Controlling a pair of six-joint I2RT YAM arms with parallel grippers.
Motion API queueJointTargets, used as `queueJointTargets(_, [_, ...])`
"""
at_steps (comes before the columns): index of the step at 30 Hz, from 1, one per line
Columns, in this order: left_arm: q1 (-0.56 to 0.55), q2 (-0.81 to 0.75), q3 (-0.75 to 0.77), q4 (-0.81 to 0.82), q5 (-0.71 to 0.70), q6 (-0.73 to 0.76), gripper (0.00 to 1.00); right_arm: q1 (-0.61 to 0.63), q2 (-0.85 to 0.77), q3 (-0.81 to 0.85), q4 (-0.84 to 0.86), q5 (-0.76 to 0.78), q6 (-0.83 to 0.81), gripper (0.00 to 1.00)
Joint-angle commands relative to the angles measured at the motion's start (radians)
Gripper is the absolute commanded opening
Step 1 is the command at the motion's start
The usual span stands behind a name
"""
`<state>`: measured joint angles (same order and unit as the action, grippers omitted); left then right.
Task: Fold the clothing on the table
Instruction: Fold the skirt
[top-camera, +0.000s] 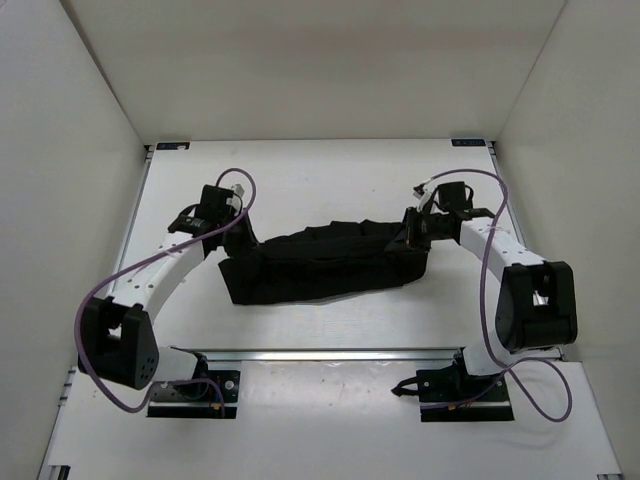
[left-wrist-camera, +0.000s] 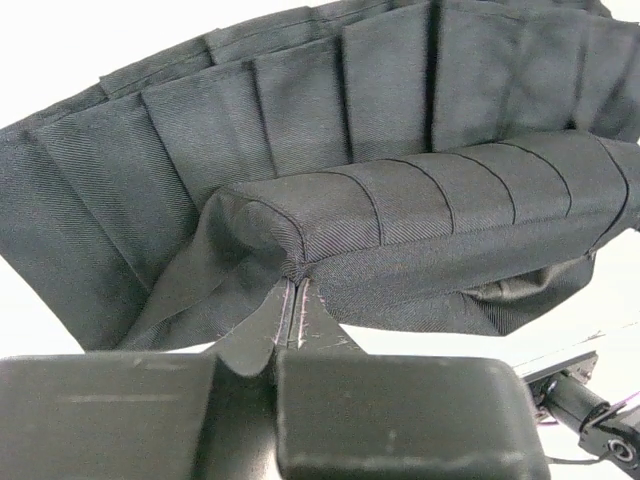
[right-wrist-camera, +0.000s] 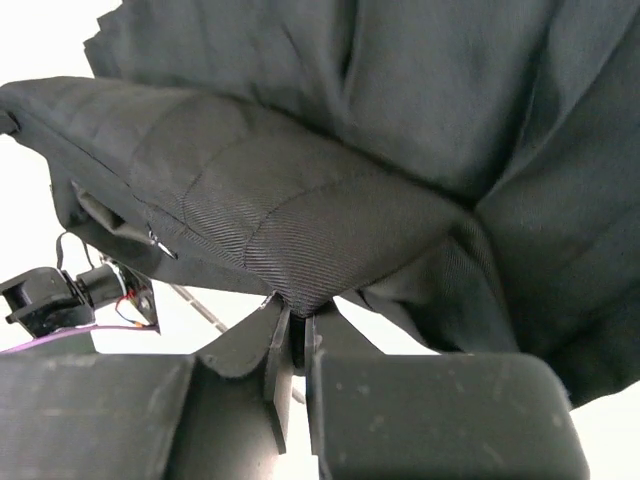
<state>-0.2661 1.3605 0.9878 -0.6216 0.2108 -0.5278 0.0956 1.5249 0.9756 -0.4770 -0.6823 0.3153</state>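
The clothing, a black pleated skirt-like garment, lies stretched across the middle of the white table. My left gripper is shut on its left corner. In the left wrist view the gripper pinches a seam corner of the clothing, lifted a little, with pleats fanning behind. My right gripper is shut on the right corner. The right wrist view shows that gripper clamped on a pointed fold of the clothing. The held band hangs between both grippers above the lower layer.
White walls enclose the table on three sides. A metal rail runs across near the arm bases. Purple cables loop beside each arm. Black corner marks sit at the far corners.
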Motion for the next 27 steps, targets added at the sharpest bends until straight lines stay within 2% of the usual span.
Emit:
queueJointTargets(1, [0.002, -0.127, -0.009, -0.024, -0.103, 0.052, 0.0, -0.045, -0.04, 0.089, 0.06, 0.055, -0.037, 0.0])
queueJointTargets(3, [-0.01, -0.165, 0.024, -0.009, -0.178, 0.06, 0.0, -0.059, -0.055, 0.141, 0.067, 0.063, -0.044, 0.0])
queueJointTargets(5, [0.025, -0.15, 0.101, -0.003, -0.204, 0.086, 0.0, -0.085, -0.057, 0.233, 0.074, 0.066, -0.055, 0.0])
queueJointTargets(7, [0.077, -0.039, 0.22, -0.015, -0.189, 0.13, 0.0, -0.094, -0.034, 0.334, 0.074, 0.087, -0.067, 0.0])
queueJointTargets(11, [0.059, 0.15, 0.605, -0.053, -0.23, 0.218, 0.0, -0.074, 0.044, 0.604, -0.012, 0.136, -0.131, 0.0])
queueJointTargets(13, [0.007, 0.173, 0.76, -0.052, -0.325, 0.254, 0.0, -0.044, 0.032, 0.653, -0.012, 0.188, -0.159, 0.0])
queueJointTargets(14, [-0.008, 0.163, 0.776, -0.046, -0.344, 0.264, 0.0, -0.018, 0.005, 0.64, 0.001, 0.207, -0.179, 0.0])
queueJointTargets(17, [-0.041, 0.085, 0.712, -0.012, -0.369, 0.246, 0.0, 0.019, -0.101, 0.482, 0.05, 0.256, -0.176, 0.0])
queueJointTargets(22, [-0.044, -0.089, 0.291, -0.047, -0.303, 0.186, 0.0, 0.01, -0.245, 0.126, 0.06, 0.197, -0.13, 0.0])
queueJointTargets(24, [-0.036, -0.182, 0.173, -0.07, -0.26, 0.146, 0.0, 0.016, -0.302, -0.006, 0.031, 0.207, -0.116, 0.0])
queueJointTargets(27, [-0.08, -0.274, 0.037, -0.141, -0.232, 0.083, 0.0, 0.023, -0.377, -0.109, -0.066, 0.196, -0.095, 0.0])
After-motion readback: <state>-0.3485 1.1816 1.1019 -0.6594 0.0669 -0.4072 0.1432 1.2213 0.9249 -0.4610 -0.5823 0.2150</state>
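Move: Shut on the skirt's waistband, my hands have open table to swing it over: its middle is about 14 cm ahead, 16 cm right of my left hand and 17 cm left of my right, some 7 cm down. The pleated hem's middle lies about 4 cm ahead, 17 cm right of my left hand, 15 cm left of my right. The bunched near edge is some 13 cm back, 15 cm right of my left hand, 18 cm left of my right. I keep both waistband corners pinched and fling the skirt with both hands together, up a good 20 cm and forward 12 to 14 cm, fingertips tipping up by 35 to 40 degrees. Then I snap both hands back and down past half that height, above where they began, the fingers tipping partly down again. ##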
